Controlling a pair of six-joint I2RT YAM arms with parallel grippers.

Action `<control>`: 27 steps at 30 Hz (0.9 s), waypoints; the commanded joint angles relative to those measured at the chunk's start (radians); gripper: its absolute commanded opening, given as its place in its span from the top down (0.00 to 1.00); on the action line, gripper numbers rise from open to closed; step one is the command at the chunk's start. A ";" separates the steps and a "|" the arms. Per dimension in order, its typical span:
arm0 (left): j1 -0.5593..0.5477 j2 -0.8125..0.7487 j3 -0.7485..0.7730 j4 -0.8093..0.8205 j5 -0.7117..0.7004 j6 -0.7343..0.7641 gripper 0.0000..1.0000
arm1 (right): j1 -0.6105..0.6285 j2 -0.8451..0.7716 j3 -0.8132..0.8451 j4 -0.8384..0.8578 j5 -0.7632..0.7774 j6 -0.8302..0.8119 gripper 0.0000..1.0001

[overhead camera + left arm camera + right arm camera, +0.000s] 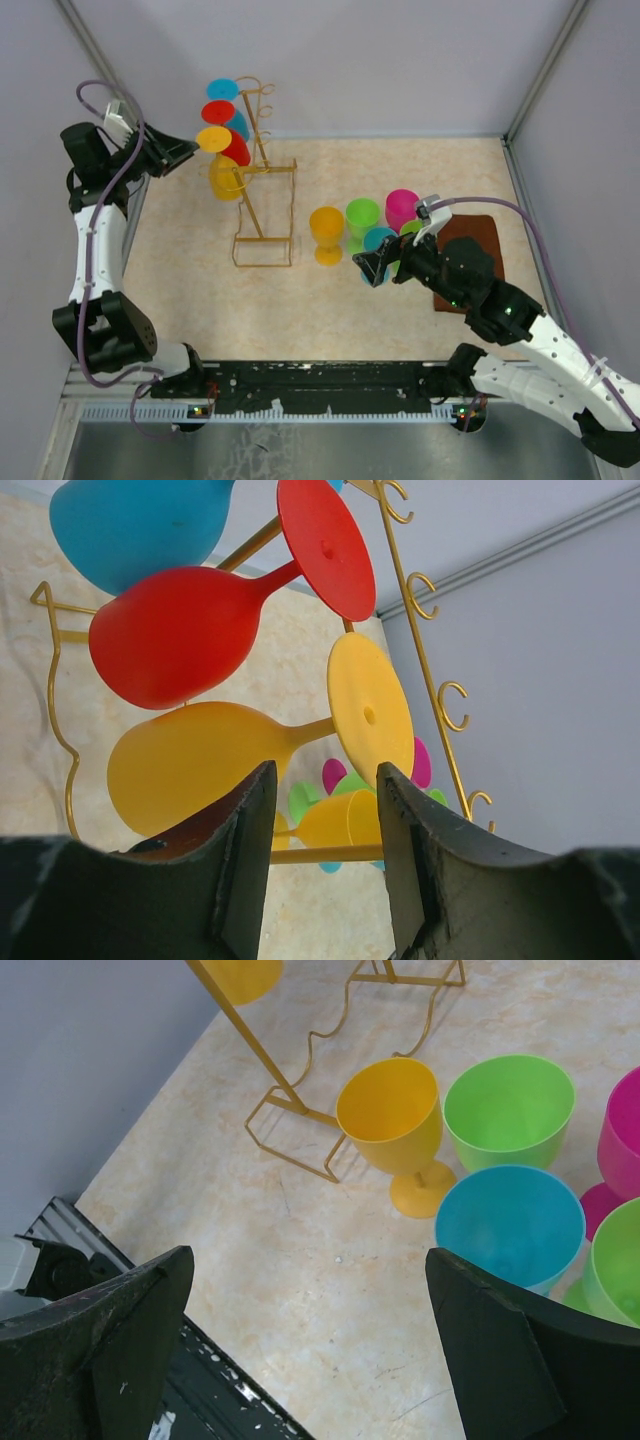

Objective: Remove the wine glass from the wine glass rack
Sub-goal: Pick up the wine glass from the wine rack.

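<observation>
The golden wire wine glass rack [262,196] stands at the back left of the table. A blue [140,525], a red [180,630] and a yellow wine glass [200,765] hang on it sideways. Their round feet point toward my left gripper [188,152]. In the left wrist view my left gripper [325,780] sits just under the yellow glass's stem [310,730]. Its jaws are part open, with only a rack bar and far glasses showing in the gap. My right gripper [375,268] hovers wide open and empty over the table, beside the standing glasses.
Several glasses stand upright on the table right of the rack: yellow [327,233], green [362,220], pink [402,208] and blue [510,1222]. A brown mat [482,240] lies at the right. Grey walls close in the back and both sides.
</observation>
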 commanded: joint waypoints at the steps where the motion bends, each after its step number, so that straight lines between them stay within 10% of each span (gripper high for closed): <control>1: 0.002 0.009 0.046 0.035 0.027 -0.014 0.50 | -0.003 -0.011 0.024 0.032 0.000 0.020 0.01; 27: -0.042 0.033 0.077 0.059 0.009 -0.042 0.80 | -0.004 0.025 0.016 0.031 0.003 0.021 0.01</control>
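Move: The hanging yellow wine glass's foot is just off the left fingertips, centred about 3 cm ahead of the hand, 4 cm to its right and 1 cm higher. Behind it in the row, the red glass's foot is roughly 8 cm ahead and 6 cm right, and the blue one's 12 cm ahead and 6 cm right, both about level with the yellow foot. From the right hand the yellow foot lies some 25 cm ahead, 30 cm left and 5 cm above. Ease the left gripper in towards the yellow glass's foot: about 1.5 cm forward and a little right, rising about 1 cm, with the wrist held almost steady. As you go, shut the fingers from half open to about a fifth, one above and one below the near rim of the foot, to pinch its edge. ##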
